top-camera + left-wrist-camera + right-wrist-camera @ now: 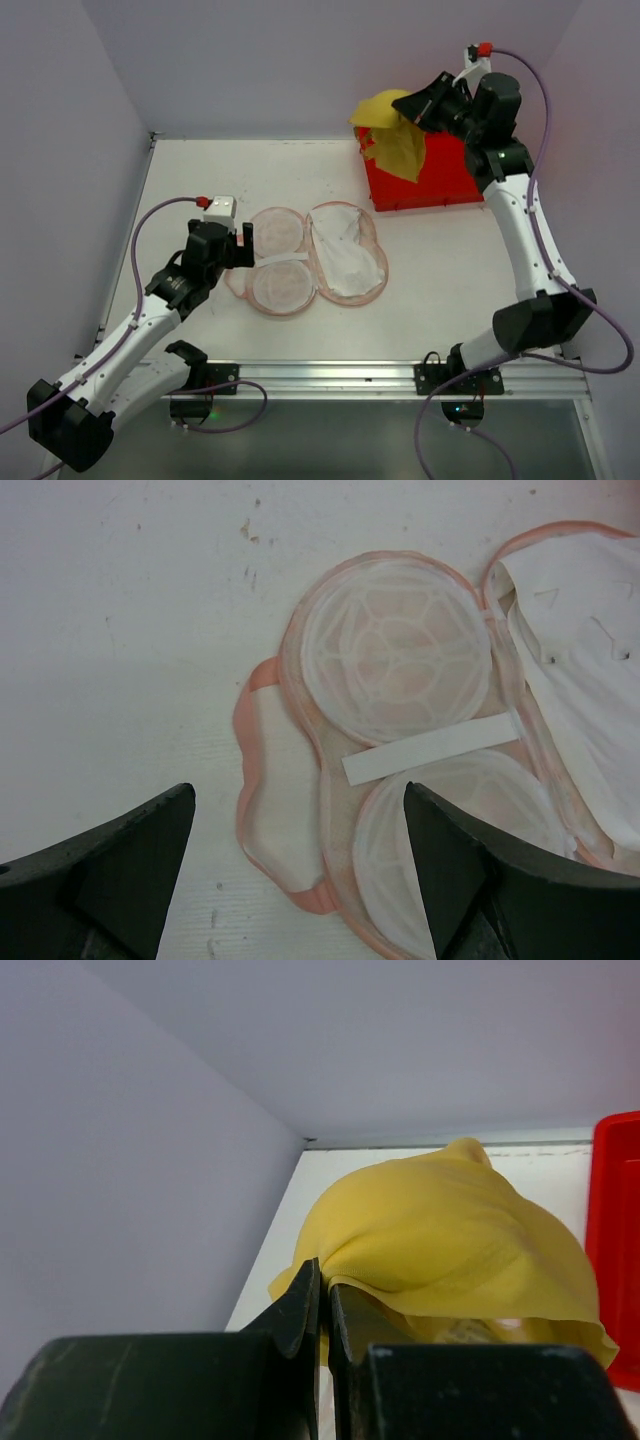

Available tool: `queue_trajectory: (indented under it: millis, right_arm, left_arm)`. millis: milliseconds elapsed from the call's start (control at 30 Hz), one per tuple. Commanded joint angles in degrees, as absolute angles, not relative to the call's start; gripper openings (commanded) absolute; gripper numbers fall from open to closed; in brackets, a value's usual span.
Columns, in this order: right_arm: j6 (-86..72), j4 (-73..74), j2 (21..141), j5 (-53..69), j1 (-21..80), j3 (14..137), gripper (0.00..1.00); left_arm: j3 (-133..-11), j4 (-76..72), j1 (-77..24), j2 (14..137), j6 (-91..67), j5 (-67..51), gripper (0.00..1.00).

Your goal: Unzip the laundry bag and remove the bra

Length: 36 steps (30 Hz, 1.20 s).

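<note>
The laundry bag (305, 258) lies unzipped and spread flat on the table, its pink-edged lobes showing pale mesh and white round cup frames (400, 670). My left gripper (244, 250) is at the bag's left edge, open; in the left wrist view the left gripper (297, 792) straddles the loose pink zip edging and holds nothing. The bra (395, 140) is yellow and hangs in the air over the left part of the red tray. My right gripper (415, 105) is shut on it, pinching a fold of the bra (450, 1230) between the right gripper (325, 1280) tips.
A red plastic tray (440, 180) stands at the back right of the table, its edge (615, 1240) visible beside the hanging fabric. Pale walls enclose the table on the left, back and right. A metal rail runs along the near edge.
</note>
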<state>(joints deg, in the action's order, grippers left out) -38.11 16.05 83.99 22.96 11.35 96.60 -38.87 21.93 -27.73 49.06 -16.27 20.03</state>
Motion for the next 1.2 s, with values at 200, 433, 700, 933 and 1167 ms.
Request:
queue_trajectory:
  millis: [200, 433, 700, 933, 1167]
  right_arm:
    - [-41.7, 14.7, 102.9, 23.7, -2.8, 107.7, 0.00]
    - [-40.7, 14.6, 114.3, 20.6, -10.0, 115.6, 0.00]
    - [-36.8, 11.2, 118.3, 15.4, -12.5, 116.0, 0.00]
    - [-43.3, 3.3, 118.9, 20.6, -10.2, 101.4, 0.00]
    - [-50.0, -2.1, 119.5, 22.5, -4.6, 90.7, 0.03]
  left_arm:
    - [-38.4, 20.7, -27.3, 48.6, -15.2, 20.7, 0.89]
    - [-38.7, 20.6, -27.4, 50.2, -15.0, 19.6, 0.89]
    - [-38.4, 20.0, -27.4, 50.2, -15.0, 18.8, 0.89]
    - [-38.4, 20.0, -27.4, 50.3, -14.9, 19.0, 0.89]
    - [-38.2, 20.1, -27.3, 49.4, -15.0, 18.7, 0.89]
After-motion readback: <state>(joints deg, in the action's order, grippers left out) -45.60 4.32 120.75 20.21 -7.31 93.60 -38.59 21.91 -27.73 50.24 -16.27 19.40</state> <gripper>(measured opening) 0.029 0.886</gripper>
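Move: The right hand already holds the bra high up; the red bin's middle lies about 16 cm ahead of this hand, 18 cm to its right and some 39 cm below. The opened laundry bag lies on the table about 12 cm back, 17 cm left and 42 cm below. From the idle left hand the bin is roughly 30 cm ahead, 55 cm right and 13 cm lower. The right hand sweeps forward-right, then edges left, lowering the still-held bra about 30 cm into the red bin. ##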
